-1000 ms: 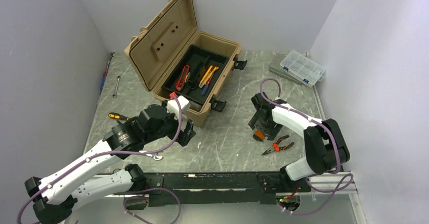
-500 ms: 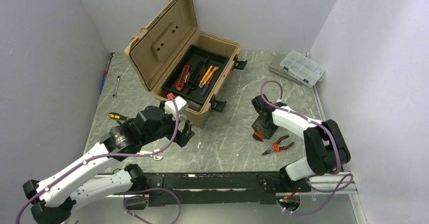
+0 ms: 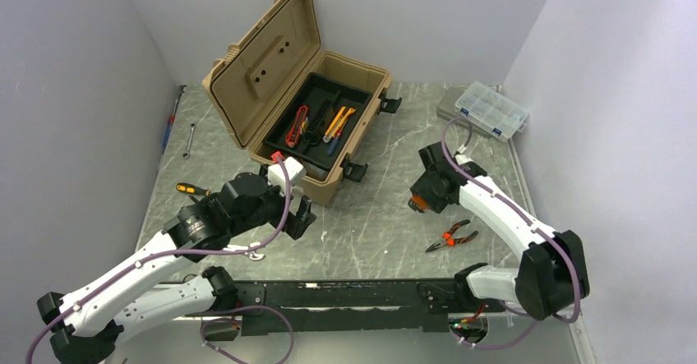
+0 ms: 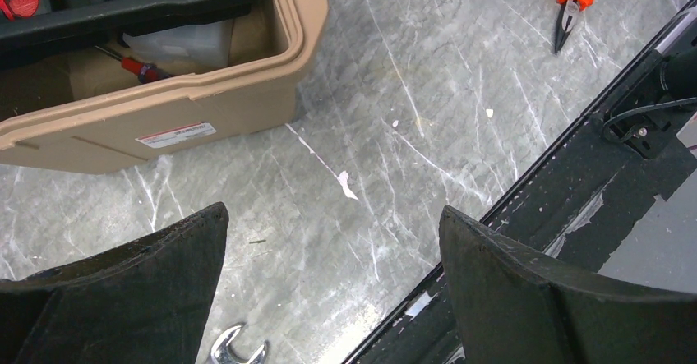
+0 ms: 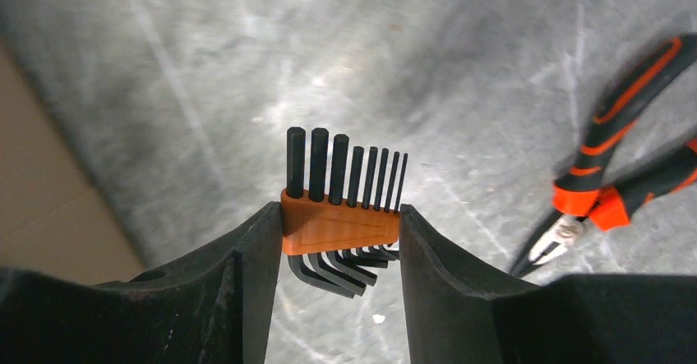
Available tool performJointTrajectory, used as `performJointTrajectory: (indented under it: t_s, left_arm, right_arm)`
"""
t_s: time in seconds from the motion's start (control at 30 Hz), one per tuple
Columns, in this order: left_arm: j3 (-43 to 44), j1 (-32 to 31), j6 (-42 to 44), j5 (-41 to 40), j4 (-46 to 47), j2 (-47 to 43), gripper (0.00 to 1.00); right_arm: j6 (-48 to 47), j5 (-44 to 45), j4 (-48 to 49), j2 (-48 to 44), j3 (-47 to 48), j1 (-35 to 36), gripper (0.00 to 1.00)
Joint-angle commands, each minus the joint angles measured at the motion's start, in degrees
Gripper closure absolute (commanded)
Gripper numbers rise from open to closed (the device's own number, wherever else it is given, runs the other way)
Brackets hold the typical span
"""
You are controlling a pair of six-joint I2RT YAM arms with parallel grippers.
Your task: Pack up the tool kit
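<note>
The tool kit is a tan toolbox [image 3: 322,186] standing open at the back centre, its lid [image 3: 263,60] raised. Its black insert tray [image 3: 283,144] holds a red cutter [image 3: 297,126] and a yellow-handled tool [image 3: 339,123]. My right gripper [image 3: 421,202] is shut on an orange holder of black hex keys [image 5: 341,224], held above the table to the right of the box. My left gripper [image 4: 333,212] hangs open and empty over bare table in front of the box's front wall [image 4: 164,109]. Orange-and-black pliers [image 3: 450,237] lie near the right gripper.
A small wrench [image 4: 238,352] lies under the left gripper. A yellow-handled screwdriver [image 3: 193,189], another wrench [image 3: 189,140] and a blue-and-red screwdriver [image 3: 170,126] lie at the left. A clear organiser case [image 3: 491,109] sits at the back right. A black rail [image 3: 345,294] borders the near edge.
The right gripper closed on the hex key set and lifted it off the table, its arm rising. The left arm has barely moved.
</note>
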Motion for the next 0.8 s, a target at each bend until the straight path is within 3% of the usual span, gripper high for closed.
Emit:
performJointTrajectory:
  t_s: [0.0,0.17,0.53,0.77]
  left_arm:
    - [0.55,-0.08,0.78,-0.44,-0.03,0.17,0.01]
    - [0.49,-0.07,0.09,-1.29,0.46,0.67,0.01]
    - [1.26,-0.03,-3.29,-10.21,-3.60,-1.12,0.01]
    - [2.87,0.78,-4.08,-15.59,-9.72,-3.94,0.01]
  right_arm:
    - [-2.51,-2.78,0.12,-2.65,8.06,0.15,0.74]
    - [-4.74,-5.29,4.08,0.21,19.22,2.31,0.75]
    - [-7.60,-9.31,11.68,23.71,51.64,12.24,0.74]
    - [-8.59,-8.77,19.46,33.52,56.68,13.57,0.74]
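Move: The right hand already holds the hex key set. The tray in the open toolbox is its goal, centred some 22 cm ahead, 28 cm left and 5 cm higher; the yellow knife inside lies about 21 cm ahead and 24 cm left, the near latch roughly 8 cm ahead and 20 cm left. The pliers lie about 7 cm back and 10 cm right. From the left hand, the tray is about 30 cm ahead, 3 cm right and 10 cm below. Keeping the hex key set pinched between its fingertips, the right hand sweeps left, up and forward, about 35 cm in all, away from the pliers and over the toolbox tray, sinking slightly at the end; its fingers tilt up towards forward while the hand turns some 25 degrees counter-clockwise. The open left hand shifts about 4 cm left, turning slightly counter-clockwise. ##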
